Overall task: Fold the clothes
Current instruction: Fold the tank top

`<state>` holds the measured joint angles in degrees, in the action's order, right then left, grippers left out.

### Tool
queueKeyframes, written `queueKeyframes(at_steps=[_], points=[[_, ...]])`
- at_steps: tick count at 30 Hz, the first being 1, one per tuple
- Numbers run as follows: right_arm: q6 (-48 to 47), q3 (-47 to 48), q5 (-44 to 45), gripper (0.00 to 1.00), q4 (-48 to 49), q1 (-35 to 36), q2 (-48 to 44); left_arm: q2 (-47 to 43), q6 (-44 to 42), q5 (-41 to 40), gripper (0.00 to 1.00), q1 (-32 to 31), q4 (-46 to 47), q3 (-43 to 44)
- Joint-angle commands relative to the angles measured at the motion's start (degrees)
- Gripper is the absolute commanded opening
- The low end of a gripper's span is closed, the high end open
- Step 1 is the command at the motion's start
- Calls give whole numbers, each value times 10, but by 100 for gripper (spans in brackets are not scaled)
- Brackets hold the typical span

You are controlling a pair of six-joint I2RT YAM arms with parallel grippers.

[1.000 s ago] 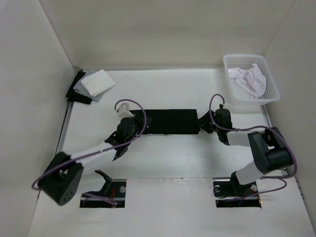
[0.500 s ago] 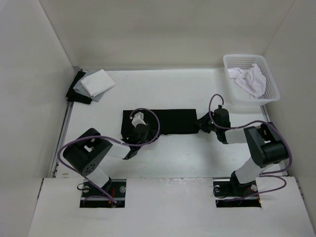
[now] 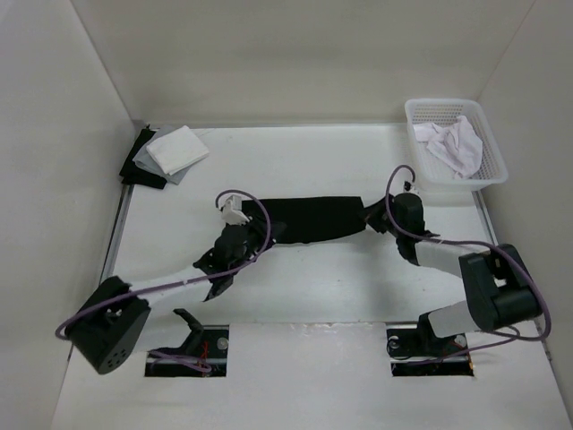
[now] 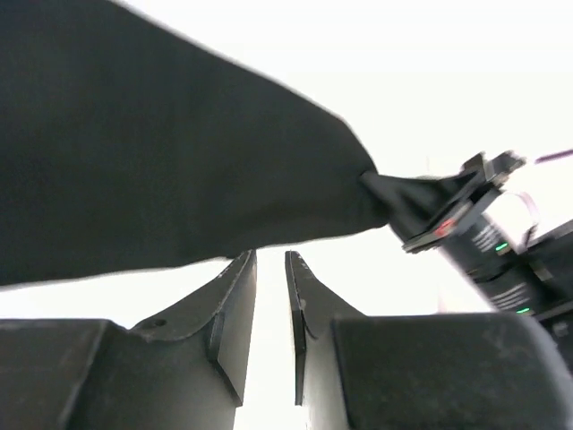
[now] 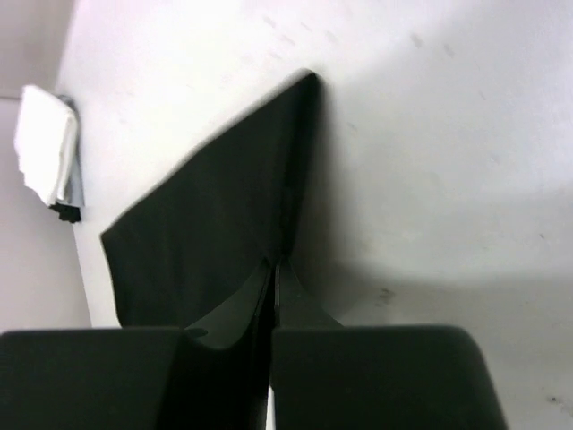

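Note:
The clothes (image 3: pixel 313 218), one plain black garment, lie stretched across the middle of the table. My right gripper (image 3: pixel 369 218) is shut on the edge of the right end. In the right wrist view the jaws (image 5: pixel 273 262) meet on the fabric's edge (image 5: pixel 215 242). My left gripper (image 3: pixel 255 235) is at the garment's left end, low over the table. In the left wrist view its fingers (image 4: pixel 270 255) stand a narrow gap apart with only white table between them. The black cloth (image 4: pixel 161 143) spreads just beyond the tips, and the right gripper (image 4: pixel 421 210) pinches its far corner.
A white basket (image 3: pixel 488 170) at the back right holds a crumpled white garment (image 3: pixel 452 143). A stack of folded white and grey squares (image 3: pixel 166 152) lies at the back left corner, also seen from the right wrist (image 5: pixel 45 143). White walls close three sides.
The right gripper has shut on the garment's right end and lifted its edge slightly. The left arm swung in close, then reached back out to the left end.

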<state>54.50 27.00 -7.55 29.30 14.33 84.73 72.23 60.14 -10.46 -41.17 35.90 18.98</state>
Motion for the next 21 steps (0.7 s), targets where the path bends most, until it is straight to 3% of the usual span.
queueKeyframes(at_steps=[1, 9, 15, 21], points=[[-65, 55, 52, 1, -48, 25, -57, -80, -15, -6, 18, 25, -44, -1], [-195, 258, 144, 1, -218, 183, -7, -233, -18, 4, 18, 99, -143, -28], [-270, 449, 232, 2, -341, 329, 121, -367, -12, 18, 19, 151, -242, -37], [-276, 649, 251, 3, -453, 407, 277, -463, -12, 24, 19, 209, -322, -29]])
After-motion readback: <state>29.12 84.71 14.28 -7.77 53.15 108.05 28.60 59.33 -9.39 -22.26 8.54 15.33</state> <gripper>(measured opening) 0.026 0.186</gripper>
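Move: The tank top lies as a flat strip with its right edge shut in the right hand. Its left end, where that edge is headed, is about 32 cm to the right hand's left, nearly level fore and aft, some 5 cm below. The folded stack sits about 45 cm left and 15 cm farther out, the white basket 21 cm right and 17 cm ahead. From the left hand, the strip's left end is about 11 cm left, 3 cm ahead, 9 cm lower. The tank top's right edge, still pinched in the right hand's closed fingers, is carried over towards the left end: up some 12 cm early on, sweeping about 27 cm left, then sinking slightly, the wrist rolling left side down and swinging counter-clockwise some 30 degrees. The left hand, already above the cloth, clears the way, moving 13 cm left and rising 9. ##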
